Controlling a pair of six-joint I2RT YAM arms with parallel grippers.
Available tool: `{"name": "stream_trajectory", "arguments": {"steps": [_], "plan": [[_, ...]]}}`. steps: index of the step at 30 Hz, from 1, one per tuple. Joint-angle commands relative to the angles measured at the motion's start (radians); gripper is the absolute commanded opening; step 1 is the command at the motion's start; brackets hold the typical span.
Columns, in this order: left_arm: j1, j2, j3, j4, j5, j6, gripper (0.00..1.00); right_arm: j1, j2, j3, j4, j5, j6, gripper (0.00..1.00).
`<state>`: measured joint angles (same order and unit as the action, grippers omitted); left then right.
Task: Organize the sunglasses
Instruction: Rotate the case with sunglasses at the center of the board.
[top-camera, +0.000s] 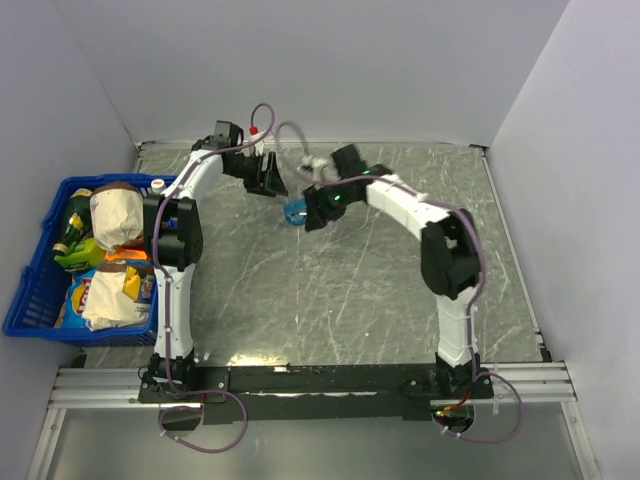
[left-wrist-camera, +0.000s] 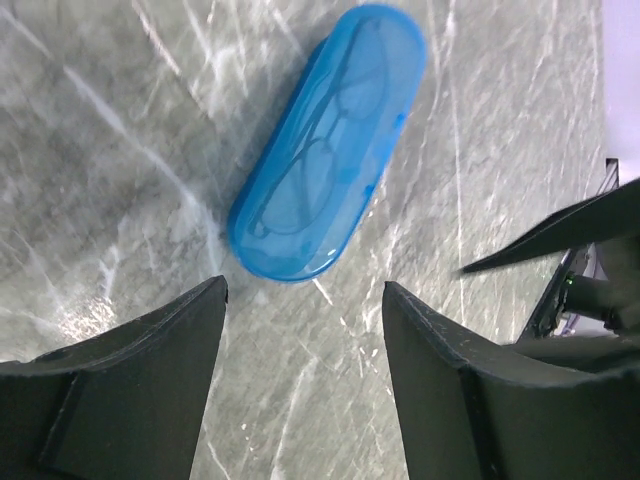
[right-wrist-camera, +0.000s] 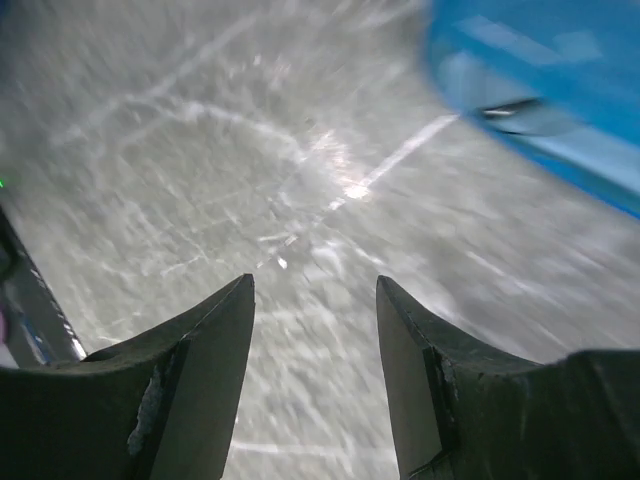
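Note:
The blue translucent case (left-wrist-camera: 290, 245) lies shut on the marble table, and the thin black frame of the sunglasses (left-wrist-camera: 326, 146) shows through its lid. In the top view the case (top-camera: 296, 211) sits at the back middle, between the two arms. My left gripper (left-wrist-camera: 305, 290) hovers open just short of the case's near end, nothing between its fingers. My right gripper (right-wrist-camera: 315, 285) is open too, over bare table, with the blurred case (right-wrist-camera: 560, 80) at its upper right. From above, the left gripper (top-camera: 268, 182) is left of the case and the right gripper (top-camera: 316, 212) is against its right side.
A blue basket (top-camera: 30, 270) full of snack bags and a bottle stands at the table's left edge. Grey walls close in the back and both sides. One dark finger of the right gripper (left-wrist-camera: 560, 235) shows at the right of the left wrist view.

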<state>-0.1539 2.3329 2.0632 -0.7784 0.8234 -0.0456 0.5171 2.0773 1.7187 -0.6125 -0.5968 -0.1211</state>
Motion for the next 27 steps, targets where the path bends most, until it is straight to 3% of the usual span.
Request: {"name": "stream_trajectory", "arguments": {"steps": [1, 6, 14, 20, 27], "plan": [[-0.010, -0.015, 0.087, -0.015, 0.036, 0.016, 0.69, -0.190, -0.132, -0.030, 0.102, -0.015, 0.086, 0.58], [-0.045, 0.000, 0.081, 0.002, 0.017, 0.013, 0.70, -0.291, -0.045, 0.047, 0.094, 0.138, 0.156, 0.57], [-0.084, 0.091, 0.195, 0.053, 0.034, -0.059, 0.71, -0.338, 0.225, 0.315, -0.003, 0.153, 0.267, 0.57], [-0.087, 0.115, 0.206, 0.116, 0.045, -0.100, 0.73, -0.324, 0.303, 0.338, 0.071, 0.051, 0.259, 0.44], [-0.090, 0.108, 0.167, 0.163, 0.065, -0.115, 0.73, -0.313, 0.342, 0.323, 0.151, -0.066, 0.362, 0.23]]}}
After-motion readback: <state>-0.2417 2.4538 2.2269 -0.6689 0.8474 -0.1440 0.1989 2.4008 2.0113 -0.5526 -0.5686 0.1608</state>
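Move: The blue case with the sunglasses in it lies slantwise near the middle of the board, its right end the farther out. From the right hand its middle is some 11 cm straight ahead and about 9 cm below. From the left hand it lies about 9 cm to the right, 1 cm farther out and again some 9 cm down. Nothing else stands near it. The case is left untouched while the right hand swings round its right end, rightward and some 15 cm forward, first rising, then sinking to finish lower, just beyond that end; the hand turns about 30 degrees clockwise as its fingers close partway. The left hand shifts about 6 cm right and slightly forward towards the case's left end, fingers still open. ##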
